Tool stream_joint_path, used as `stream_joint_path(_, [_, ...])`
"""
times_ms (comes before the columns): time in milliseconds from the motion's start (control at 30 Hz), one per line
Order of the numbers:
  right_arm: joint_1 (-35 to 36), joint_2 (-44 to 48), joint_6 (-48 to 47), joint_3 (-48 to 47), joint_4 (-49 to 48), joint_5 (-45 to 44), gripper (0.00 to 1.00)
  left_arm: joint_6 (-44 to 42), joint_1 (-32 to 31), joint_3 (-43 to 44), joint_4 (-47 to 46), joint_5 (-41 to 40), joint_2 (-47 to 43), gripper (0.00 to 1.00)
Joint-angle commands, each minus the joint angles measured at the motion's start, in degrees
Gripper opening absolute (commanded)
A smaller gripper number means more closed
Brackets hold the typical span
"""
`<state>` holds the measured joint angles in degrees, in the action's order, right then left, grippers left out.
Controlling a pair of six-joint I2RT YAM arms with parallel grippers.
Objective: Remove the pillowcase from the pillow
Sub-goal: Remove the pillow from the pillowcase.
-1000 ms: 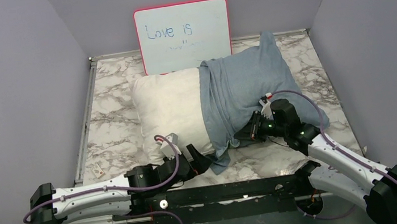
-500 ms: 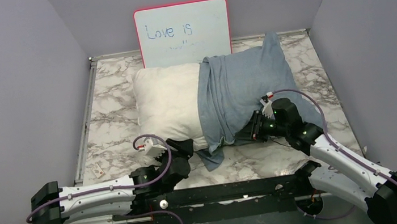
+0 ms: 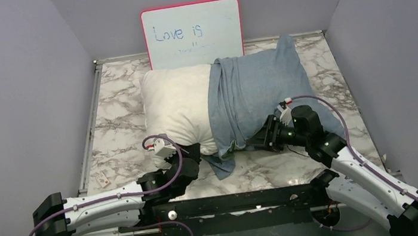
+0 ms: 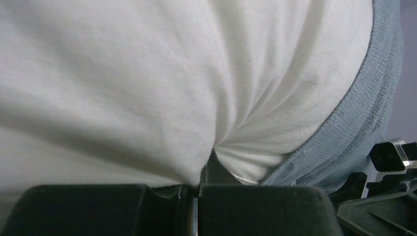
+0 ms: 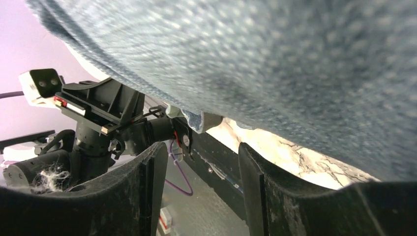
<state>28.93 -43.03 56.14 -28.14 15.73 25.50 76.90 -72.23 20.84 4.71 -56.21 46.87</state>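
Observation:
The white pillow (image 3: pixel 175 107) lies across the marble table, its right half inside the dusty blue-grey pillowcase (image 3: pixel 260 90). My left gripper (image 3: pixel 194 152) is at the pillow's near edge, just left of the pillowcase's open hem. In the left wrist view it (image 4: pixel 199 183) is shut, pinching a fold of the pillow's white cloth (image 4: pixel 147 73), with the pillowcase's hem (image 4: pixel 354 118) to the right. My right gripper (image 3: pixel 259 138) sits at the pillowcase's near edge. Its jaws (image 5: pixel 201 167) stand open and empty under the pillowcase (image 5: pixel 295 59).
A red-framed whiteboard (image 3: pixel 193 35) leans on the back wall, right behind the pillow. A small white tag (image 3: pixel 104 179) lies near the table's left front edge. Grey walls close in both sides. The black base rail (image 3: pixel 235 202) runs along the near edge.
My left gripper moved back into the pillow's near edge and shut on the white cloth. My right gripper opened and let go of the pillowcase. The pillow shifted slightly back.

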Motion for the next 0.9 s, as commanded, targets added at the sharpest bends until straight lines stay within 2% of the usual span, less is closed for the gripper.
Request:
stream_joint_path(0, [0.84, -1.38, 3.86, 1.92, -4.48, 2.14, 0.60, -5.04, 0.88, 3.46, -5.59, 5.88, 1.75, 0.00])
stream_joint_path(267, [7.81, -6.52, 9.61, 2.16, -12.21, -7.21, 0.59, -2.37, 0.94, 2.45, -6.48, 9.14, 1.39, 0.00])
stream_joint_path(367, [11.61, -10.25, 11.98, 0.85, -11.79, -15.67, 0.57, -2.20, 0.90, 2.28, -6.34, 9.43, 0.55, 0.00])
stream_joint_path(500, [13.35, -9.78, 14.31, 0.45, -8.89, -26.11, 0.38, -2.17, 0.91, 2.68, -4.82, 9.12, -0.88, 0.00])
stream_joint_path(600, [13.31, -6.89, 13.32, 0.62, -6.95, -32.01, 0.15, -2.05, 0.87, 3.42, -1.56, 8.79, -1.72, 0.00])
stream_joint_path(667, [13.27, -4.99, 12.96, 0.44, -2.98, -35.40, 0.04, -2.04, 0.97, 3.79, -0.38, 8.37, -2.02, 0.00])
stream_joint_path(700, [13.29, -4.10, 12.94, 0.08, 0.19, -37.17, 0.01, -2.38, 0.99, 3.91, -0.17, 8.17, -2.07, 0.00])
stream_joint_path(867, [13.32, 3.62, 12.58, -1.89, 15.71, -44.66, 0.01, -5.36, 2.45, 6.32, 1.08, 9.05, -0.93, 0.00])
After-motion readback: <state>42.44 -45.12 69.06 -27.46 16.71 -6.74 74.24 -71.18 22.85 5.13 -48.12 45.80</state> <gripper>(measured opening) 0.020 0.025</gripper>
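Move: The pillowcase's near side, a short way in from its mouth, lies about 3 cm left, 2 cm ahead and 3 cm below the right hand; from the left hand it is some 15 cm right, 1 cm ahead and 2 cm below. The left hand already has the pillow's near edge between its fingers. The case mouth's near corner is about 8 cm left of the right hand and level fore-and-aft; the bare half of the pillow is centred about 23 cm left and 14 cm ahead. Sliding left about 4 cm and sinking some 3 cm, the half-open right fingers move in to the pillowcase's near side and shut there on its cloth while edging forward; still low, the hand then draws back about 5 cm to its right and turns roughly 20 degrees clockwise. The left hand keeps its pinch on the pillow, drifting some 2 cm right. ##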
